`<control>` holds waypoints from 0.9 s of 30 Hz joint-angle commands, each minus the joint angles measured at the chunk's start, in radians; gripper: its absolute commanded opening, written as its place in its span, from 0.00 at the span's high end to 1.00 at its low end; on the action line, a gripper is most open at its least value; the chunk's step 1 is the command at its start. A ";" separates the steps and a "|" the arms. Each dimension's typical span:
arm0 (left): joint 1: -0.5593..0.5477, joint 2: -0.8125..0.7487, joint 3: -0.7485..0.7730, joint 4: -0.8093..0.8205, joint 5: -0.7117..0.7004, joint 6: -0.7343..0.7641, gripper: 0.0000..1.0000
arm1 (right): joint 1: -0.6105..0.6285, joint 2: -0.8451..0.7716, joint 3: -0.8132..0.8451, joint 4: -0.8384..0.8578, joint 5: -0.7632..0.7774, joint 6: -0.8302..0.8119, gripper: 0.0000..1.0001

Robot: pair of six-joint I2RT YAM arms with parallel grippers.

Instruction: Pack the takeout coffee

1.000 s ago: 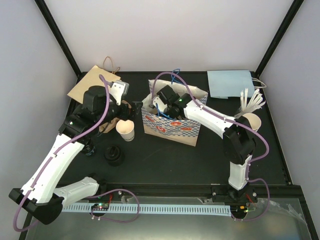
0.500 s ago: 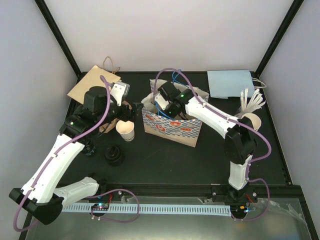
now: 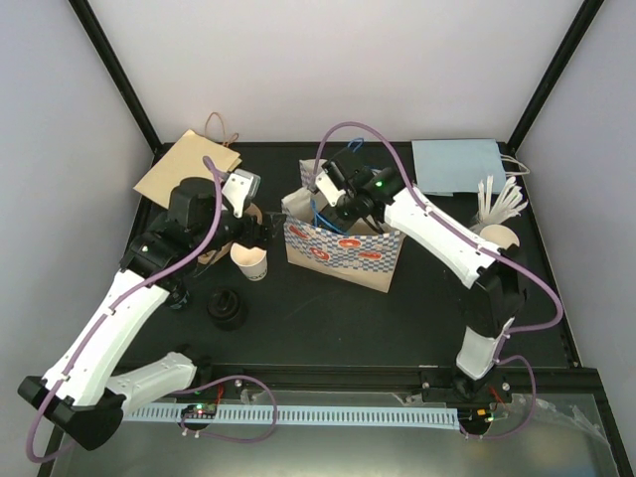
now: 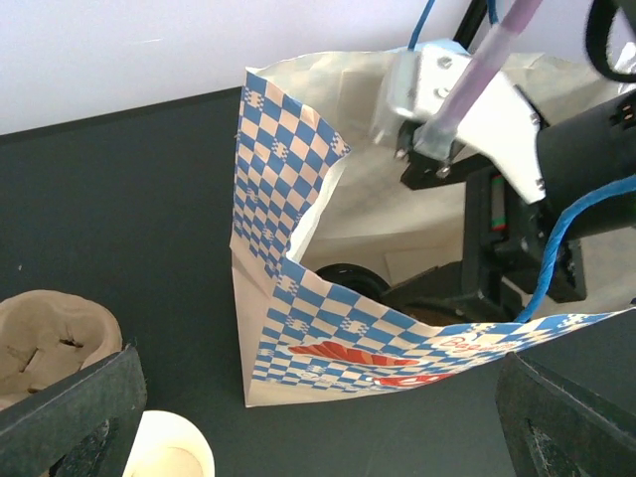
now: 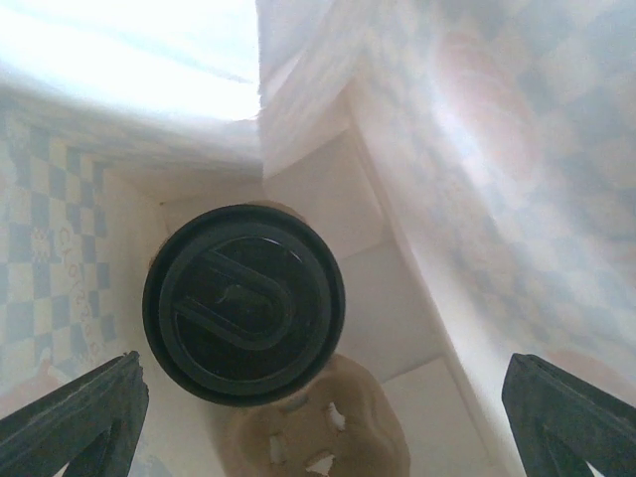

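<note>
A blue-checkered paper bag [image 3: 343,248] stands open mid-table. Inside it a coffee cup with a black lid [image 5: 243,303] sits in one pocket of a brown pulp carrier [image 5: 328,437]. The lid's rim [image 4: 350,277] also shows over the bag [image 4: 328,333] edge in the left wrist view. My right gripper [image 5: 323,368] hangs open over the lidded cup, just inside the bag mouth [image 3: 338,211], holding nothing. An open, lidless paper cup [image 3: 250,260] stands left of the bag. My left gripper [image 3: 258,231] is open above that cup [image 4: 171,449], facing the bag.
A loose black lid [image 3: 227,308] lies near the lidless cup. A second pulp carrier [image 4: 45,333] sits under my left arm. A brown paper bag [image 3: 187,164] lies back left, a pale blue bag [image 3: 457,164] back right, and a cup of white stirrers [image 3: 500,214] at the right.
My right gripper opened fully and lifted up toward the bag mouth, leaving the lidded cup in the carrier. The left arm shifted only slightly.
</note>
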 commanded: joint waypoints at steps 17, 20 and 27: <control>0.007 -0.194 -0.183 0.057 0.008 -0.108 0.01 | -0.004 -0.371 -0.011 0.130 0.231 0.116 0.00; 0.006 -0.231 -0.231 0.066 0.038 -0.140 0.01 | -0.004 -0.435 -0.046 0.146 0.253 0.127 0.00; 0.002 -0.283 -0.337 0.083 0.103 -0.223 0.02 | -0.004 -0.612 -0.170 0.157 0.260 0.163 0.00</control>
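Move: The right hand is open inside the bag's mouth, with the lidded cup about 13 cm below, 2 cm ahead and 4 cm left; the white cup stands some 20 cm left of the hand and 2 cm back. From the left hand, the white cup lies roughly 9 cm ahead, 7 cm left and 27 cm down, the lid stack 14 cm left and 1 cm back, and the bag 11 cm ahead, 13 cm right. Still open, the right hand rises 19 cm from the bag, veering right and levelling; the left backs down 5 cm. ##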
